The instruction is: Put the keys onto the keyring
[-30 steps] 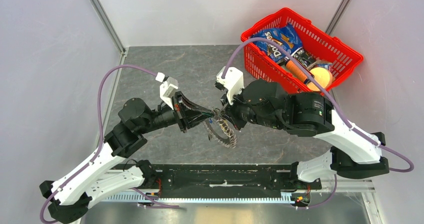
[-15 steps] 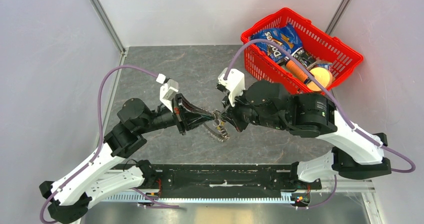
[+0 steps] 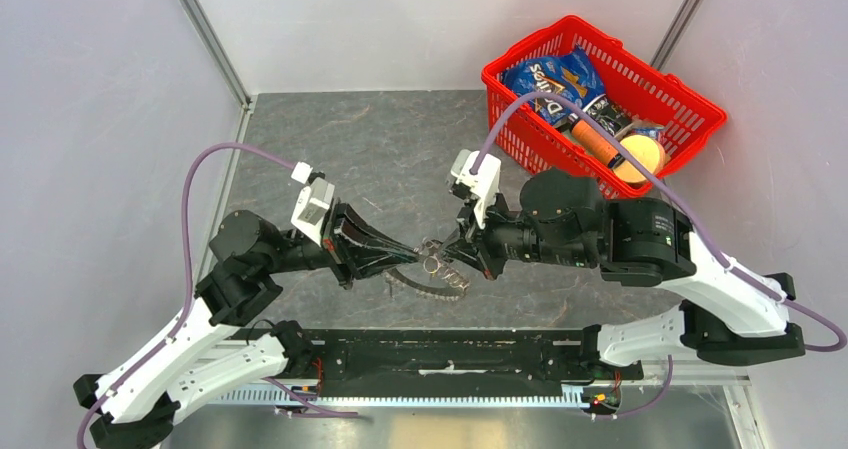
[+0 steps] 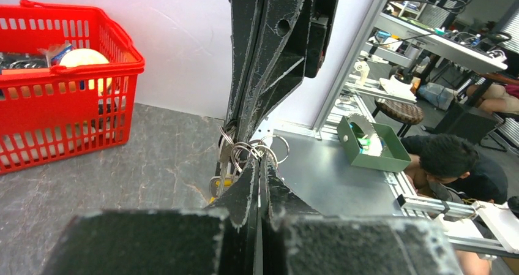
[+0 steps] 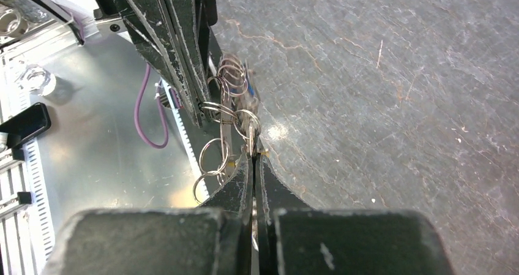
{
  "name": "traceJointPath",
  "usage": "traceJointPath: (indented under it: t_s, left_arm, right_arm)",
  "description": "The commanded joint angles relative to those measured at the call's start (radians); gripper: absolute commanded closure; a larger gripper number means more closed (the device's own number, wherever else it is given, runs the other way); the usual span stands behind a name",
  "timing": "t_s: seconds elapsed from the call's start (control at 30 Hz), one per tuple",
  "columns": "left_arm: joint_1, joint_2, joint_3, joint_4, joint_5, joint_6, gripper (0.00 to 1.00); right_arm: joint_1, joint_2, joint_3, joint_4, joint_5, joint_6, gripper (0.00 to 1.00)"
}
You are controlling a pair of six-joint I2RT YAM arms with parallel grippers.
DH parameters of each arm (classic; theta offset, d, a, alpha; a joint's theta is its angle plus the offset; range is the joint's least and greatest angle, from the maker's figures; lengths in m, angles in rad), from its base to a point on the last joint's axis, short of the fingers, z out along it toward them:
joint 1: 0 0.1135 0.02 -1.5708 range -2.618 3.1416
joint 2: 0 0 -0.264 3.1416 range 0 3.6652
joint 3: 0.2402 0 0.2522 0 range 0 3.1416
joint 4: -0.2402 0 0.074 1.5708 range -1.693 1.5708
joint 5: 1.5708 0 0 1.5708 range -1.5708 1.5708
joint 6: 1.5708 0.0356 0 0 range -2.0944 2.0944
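Observation:
The keyring (image 3: 432, 281), a bunch of silver rings and keys, hangs between my two grippers well above the grey tabletop. My left gripper (image 3: 414, 256) comes in from the left and is shut on its rings (image 4: 248, 149). My right gripper (image 3: 447, 261) faces it from the right, shut on thin metal of the same bunch. In the left wrist view my left gripper (image 4: 260, 163) pinches the loops, and a yellow-headed key (image 4: 221, 182) dangles below. In the right wrist view my right gripper (image 5: 254, 157) is closed under the rings (image 5: 229, 109), with a blue key head (image 5: 246, 85) behind.
A red basket (image 3: 650, 66) stands at the back right with a blue chip bag (image 3: 545, 77) and an orange can (image 3: 640, 154) in it. The black base rail (image 3: 450, 354) runs along the near edge. Grey walls close in both sides.
My left gripper has shut on the rings. Both grippers have moved nearer the front edge, and the keyring now hangs lower and flatter.

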Motion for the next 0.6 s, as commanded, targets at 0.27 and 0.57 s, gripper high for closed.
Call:
traceJointPath:
  t_s: [0.27,0.57]
  left_arm:
    - [0.001,-0.031,-0.012,0.133,0.054,0.006,0.98]
    - [-0.001,-0.032,-0.024,0.169,0.083,-0.018,0.98]
  right_arm:
    - [0.000,-0.077,-0.060,0.054,-0.152,-0.038,0.71]
    - [0.000,-0.129,-0.041,0.101,-0.131,-0.117,0.50]
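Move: The keyring hangs between the hands, with small rings still pinched in both grippers. Its middle is roughly 3 cm back, 2 cm left and 5 cm below the right fingertips. The left fingertips are some 4 cm to the left of the right ones, about 1 cm back and at much the same height. From the left hand the keyring's middle lies about 2 cm back, 2 cm right and 5 cm below. The keyring is let go by the right hand: while drawing back about 2.5 cm and turning slightly counter-clockwise, its fingers open from shut to about half, then pull off about 2 cm to the right, rising a little, away from the left fingertips. The left gripper keeps its pinch and eases back about 1 cm. ##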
